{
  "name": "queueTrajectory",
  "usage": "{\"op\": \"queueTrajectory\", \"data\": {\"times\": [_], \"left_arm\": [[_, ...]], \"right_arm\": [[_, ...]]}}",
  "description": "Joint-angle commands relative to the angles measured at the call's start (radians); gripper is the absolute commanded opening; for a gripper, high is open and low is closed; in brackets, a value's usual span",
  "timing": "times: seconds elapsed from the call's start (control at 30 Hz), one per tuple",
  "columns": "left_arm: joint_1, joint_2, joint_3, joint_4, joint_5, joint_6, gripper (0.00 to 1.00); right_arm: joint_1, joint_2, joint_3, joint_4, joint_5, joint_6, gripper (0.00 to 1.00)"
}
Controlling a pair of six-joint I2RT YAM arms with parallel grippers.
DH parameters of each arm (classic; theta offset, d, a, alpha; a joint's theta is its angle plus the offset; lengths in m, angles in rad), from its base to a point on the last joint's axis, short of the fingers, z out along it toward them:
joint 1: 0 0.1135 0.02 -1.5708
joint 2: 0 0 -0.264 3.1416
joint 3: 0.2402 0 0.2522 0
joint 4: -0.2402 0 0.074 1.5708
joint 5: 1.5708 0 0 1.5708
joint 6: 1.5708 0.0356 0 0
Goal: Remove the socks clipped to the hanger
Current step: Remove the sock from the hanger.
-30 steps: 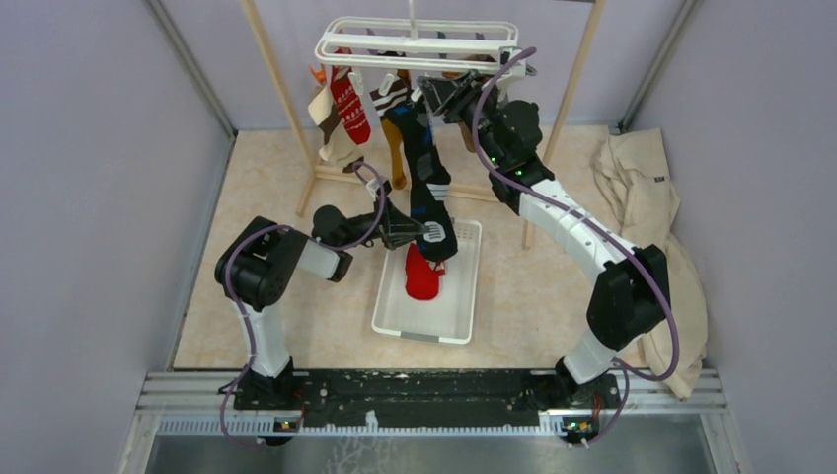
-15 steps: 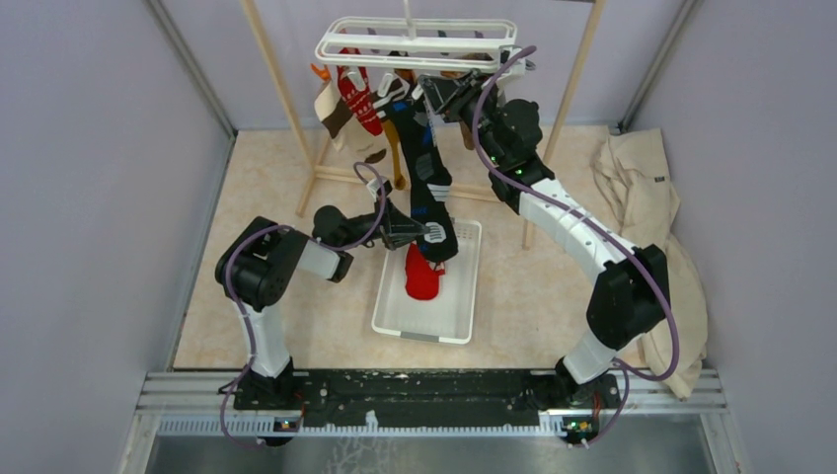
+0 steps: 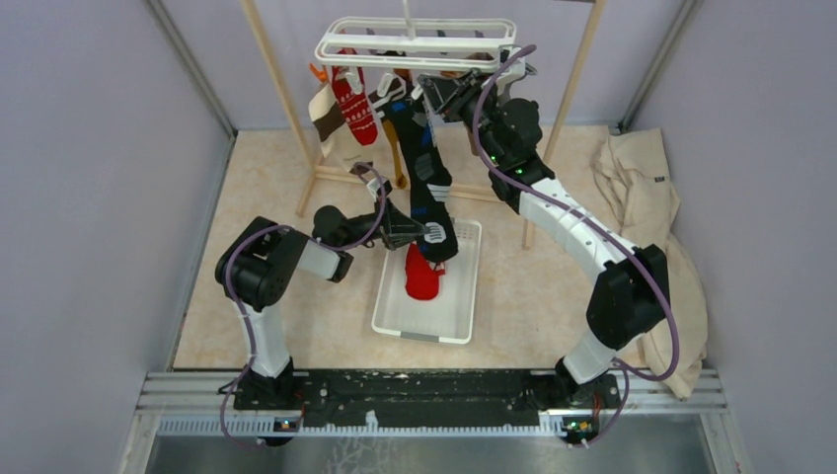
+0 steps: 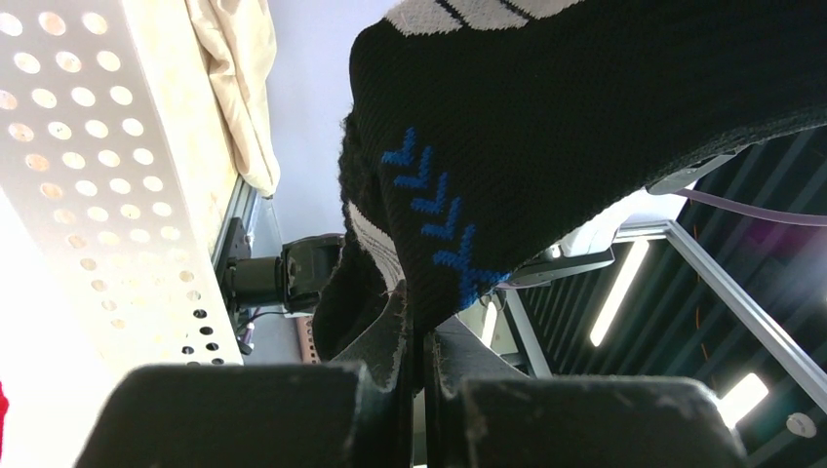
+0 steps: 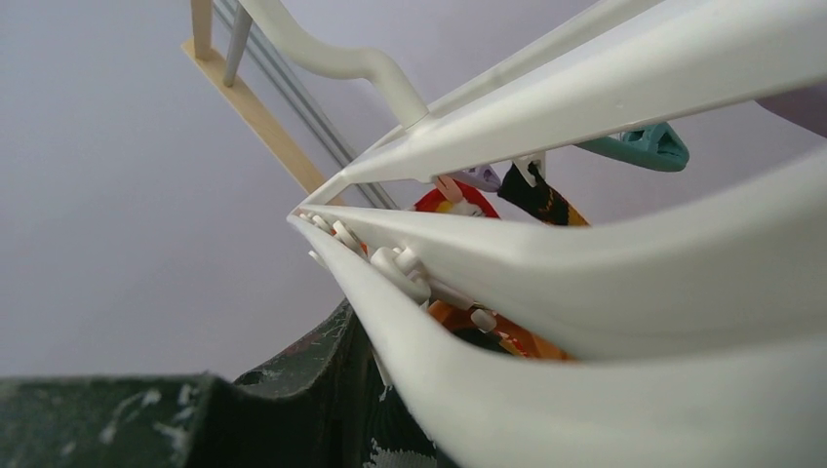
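The white hanger (image 3: pixel 415 44) hangs from the wooden rack with several socks clipped under it, among them a red patterned sock (image 3: pixel 353 104) and a tan-and-brown one (image 3: pixel 324 117). A long black sock (image 3: pixel 426 173) with blue marks stretches from the hanger down to my left gripper (image 3: pixel 426 235), which is shut on its lower end (image 4: pixel 546 127) over the basket. My right gripper (image 3: pixel 439 94) is pressed up under the hanger at the black sock's clip. In the right wrist view only one finger (image 5: pixel 293 390) shows; a hanger bar (image 5: pixel 605 88) hides the other.
A white basket (image 3: pixel 390 316) on the floor holds a red sock (image 3: pixel 422 278). The wooden rack's posts (image 3: pixel 281 89) flank the hanger. A large beige cloth (image 3: pixel 642 197) lies at the right wall. A teal clip (image 5: pixel 646 146) dangles from the hanger.
The red and tan socks at the hanger's left end have swung right and back again. Both arms have stayed almost where they were, the black sock still stretched.
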State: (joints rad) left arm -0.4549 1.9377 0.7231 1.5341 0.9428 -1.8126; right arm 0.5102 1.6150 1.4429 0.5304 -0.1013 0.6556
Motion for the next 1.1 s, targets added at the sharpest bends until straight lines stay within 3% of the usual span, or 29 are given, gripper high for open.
{"op": "queueTrajectory", "data": {"times": [0.0,0.1,0.4,0.67,0.9,1.07], "left_arm": [[-0.007,-0.011,-0.010,0.181,-0.001,0.020,0.00],[-0.007,-0.010,-0.008,0.180,0.000,0.021,0.00],[-0.007,-0.012,0.009,0.166,0.005,0.023,0.00],[-0.007,-0.004,0.015,0.161,0.006,0.026,0.00],[-0.007,0.001,0.024,0.156,0.008,0.026,0.00],[-0.006,0.002,0.028,0.154,0.008,0.027,0.00]], "right_arm": [[0.008,0.010,0.070,0.025,-0.017,0.005,0.00],[0.008,0.014,0.079,0.011,-0.021,0.004,0.24],[0.008,0.018,0.088,0.014,-0.029,0.007,0.46],[0.008,0.022,0.094,0.007,-0.032,0.007,0.49],[0.008,0.013,0.079,0.007,-0.022,0.006,0.60],[0.008,0.010,0.077,0.006,-0.009,0.003,0.57]]}}
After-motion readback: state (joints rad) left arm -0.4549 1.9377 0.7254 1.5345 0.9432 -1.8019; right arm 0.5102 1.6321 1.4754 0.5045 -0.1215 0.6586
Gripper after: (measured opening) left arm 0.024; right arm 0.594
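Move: The white clip holding the long black sock lies at the right fingertips, within about 1 cm ahead and left, at their height. From that hand the striped sock hangs some 5 cm left, 1 cm ahead and 6 cm lower; the red patterned sock is about 11 cm left, 2 cm ahead and 7 cm lower. From the left hand, shut on the sock's lower end, that clip lies roughly 17 cm ahead, 1 cm left and 24 cm up. The right hand all but stays at the clip under the hanger's near rail and spreads its fingers from about a quarter to some 60 percent open, giving up its squeeze on the clip while easing only about half a centimetre to its left. The left hand stays put and shut, still pinching the lower end of the black sock above the basket so that the sock hangs drawn out between it and the clip. ##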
